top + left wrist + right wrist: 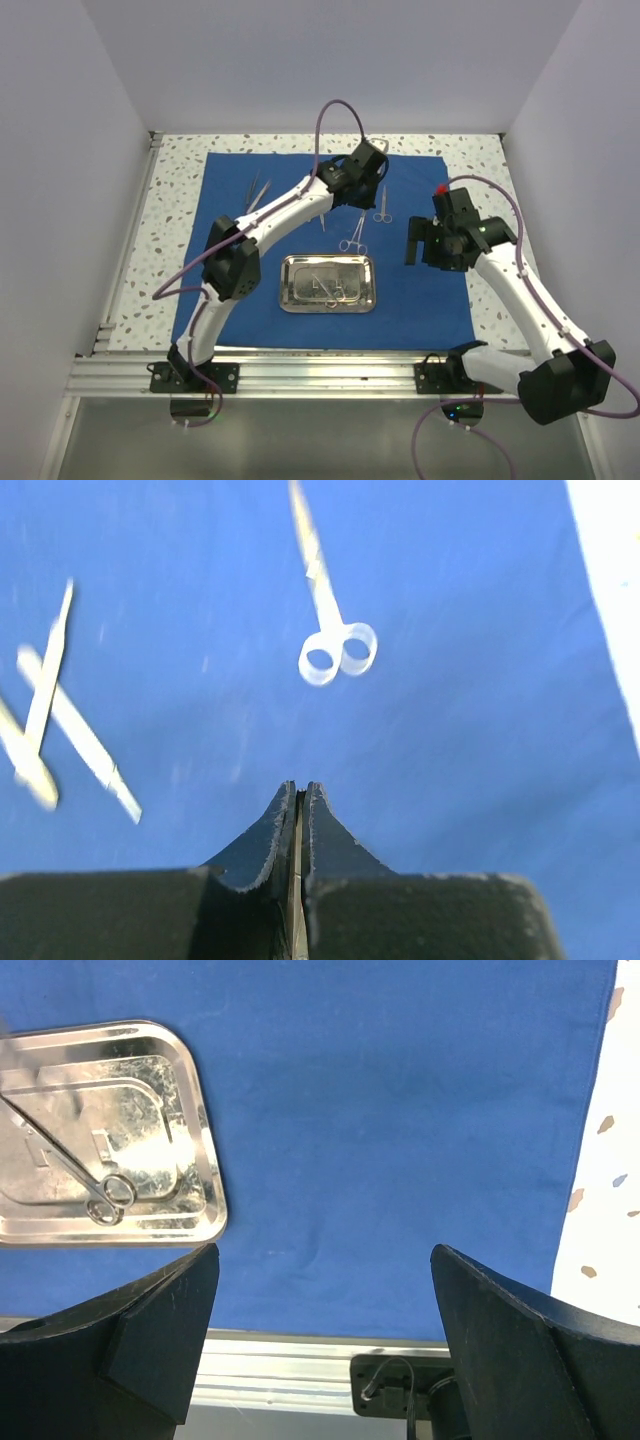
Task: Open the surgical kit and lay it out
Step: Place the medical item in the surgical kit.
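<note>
The royal-blue cloth lies spread flat on the table. On it stands the steel tray, which holds ring-handled scissors. Tweezers and scissors lie on the cloth behind the tray. My left gripper hovers over the far middle of the cloth. It is shut on forceps, which stick out past its tips. Ahead of it lie the scissors, with tweezers to the left. My right gripper hangs open over bare cloth to the right of the tray.
The speckled tabletop shows around the cloth. An aluminium rail with the arm mounts runs along the near edge. White walls close in the left, right and far sides. The left arm's links stretch over the left half of the cloth.
</note>
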Controlling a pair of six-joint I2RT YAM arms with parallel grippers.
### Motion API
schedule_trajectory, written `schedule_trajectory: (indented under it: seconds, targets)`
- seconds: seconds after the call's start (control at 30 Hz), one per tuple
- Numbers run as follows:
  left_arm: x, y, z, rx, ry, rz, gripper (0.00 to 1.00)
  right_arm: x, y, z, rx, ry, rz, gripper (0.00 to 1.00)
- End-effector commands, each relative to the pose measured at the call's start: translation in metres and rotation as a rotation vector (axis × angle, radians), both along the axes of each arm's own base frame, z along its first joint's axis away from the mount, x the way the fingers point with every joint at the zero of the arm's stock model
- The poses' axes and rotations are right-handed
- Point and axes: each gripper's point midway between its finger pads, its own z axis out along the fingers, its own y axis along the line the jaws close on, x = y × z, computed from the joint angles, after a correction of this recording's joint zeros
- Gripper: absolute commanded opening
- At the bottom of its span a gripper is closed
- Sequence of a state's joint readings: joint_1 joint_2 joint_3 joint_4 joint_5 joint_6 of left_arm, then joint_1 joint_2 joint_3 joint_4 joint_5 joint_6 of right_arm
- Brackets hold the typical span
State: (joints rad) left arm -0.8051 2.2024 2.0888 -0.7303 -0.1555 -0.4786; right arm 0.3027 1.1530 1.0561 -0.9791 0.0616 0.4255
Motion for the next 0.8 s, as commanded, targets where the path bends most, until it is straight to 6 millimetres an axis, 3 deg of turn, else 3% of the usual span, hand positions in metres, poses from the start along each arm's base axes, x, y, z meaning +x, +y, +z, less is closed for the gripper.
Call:
schedule_trajectory:
  seconds: [0.0,0.1,0.2,0.23,0.27,0.33,0.37,0.43,0.5,0.6,0.63,0.67,0.73,0.77]
  targets:
    - [0.022,-0.003,-0.012,0.021,-0.011,0.046,0.00,-0.008,-0.006,0.008,-0.012,-0.017,-0.009,0.91]
    - [0.043,-0.016,-0.018,-0.054,-0.077,0.100,0.00,-0.018,-0.009,0.008,-0.015,-0.003,-0.020,0.91]
    - [0.067,-0.032,-0.001,-0.144,-0.188,0.137,0.00,-0.030,-0.014,0.008,-0.022,0.004,-0.029,0.91]
    - [0.075,-0.035,-0.006,-0.146,-0.206,0.151,0.00,-0.034,-0.016,0.007,-0.028,0.011,-0.034,0.91]
    - [0.087,-0.042,0.012,-0.189,-0.262,0.166,0.00,-0.036,-0.017,0.009,-0.026,0.002,-0.035,0.91]
    - [0.103,-0.046,0.011,-0.200,-0.314,0.198,0.00,-0.039,-0.017,0.013,-0.020,0.000,-0.032,0.91]
    - [0.113,-0.054,0.025,-0.243,-0.365,0.198,0.00,-0.041,-0.017,0.014,-0.017,-0.001,-0.028,0.91]
    - [0.122,-0.061,0.023,-0.273,-0.394,0.197,0.00,-0.043,-0.020,0.015,-0.032,0.004,-0.024,0.91]
    - [0.131,-0.068,0.034,-0.323,-0.448,0.196,0.00,-0.044,-0.021,0.018,-0.040,-0.002,-0.022,0.91]
    - [0.144,-0.070,0.030,-0.330,-0.494,0.217,0.01,-0.044,-0.023,0.021,-0.046,-0.007,-0.023,0.91]
    - [0.146,-0.070,0.031,-0.332,-0.499,0.223,0.08,-0.045,-0.023,0.021,-0.047,-0.006,-0.022,0.91]
    - [0.149,-0.069,0.036,-0.341,-0.513,0.229,0.37,-0.044,-0.023,0.021,-0.046,-0.007,-0.020,0.91]
    - [0.149,-0.066,0.042,-0.344,-0.529,0.242,0.70,-0.044,-0.023,0.021,-0.047,-0.005,-0.015,0.91]
    - [0.151,-0.063,0.043,-0.339,-0.539,0.242,0.99,-0.043,-0.021,0.021,-0.043,-0.005,-0.012,0.91]
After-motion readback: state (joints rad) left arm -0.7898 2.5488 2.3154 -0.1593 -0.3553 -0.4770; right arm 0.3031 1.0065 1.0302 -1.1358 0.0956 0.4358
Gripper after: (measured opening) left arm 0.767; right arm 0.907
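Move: The clamp is already pinched in my left hand, and the scissors I take it to lie about 10 cm ahead, 6 cm to the right and 13 cm below. The bunched slim tools lie about 16 cm to the left of the scissors, nearly level with them. The tray's middle is some 13 cm behind my left hand, 9 cm to its left and 13 cm below. From my right hand the scissors are roughly 26 cm ahead, 6 cm left and 14 cm down. I carry the clamp forward about 13 cm and to the right some 7 cm with my left hand until it is over the scissors, dipping a few centimetres and then rising again while my wrist swings the fingers up and outward by some 25 degrees. At the end I open the fingers wide, still well above the cloth, and let the clamp go. My empty right hand, staying open, draws back and a little right, away from the scissors. ##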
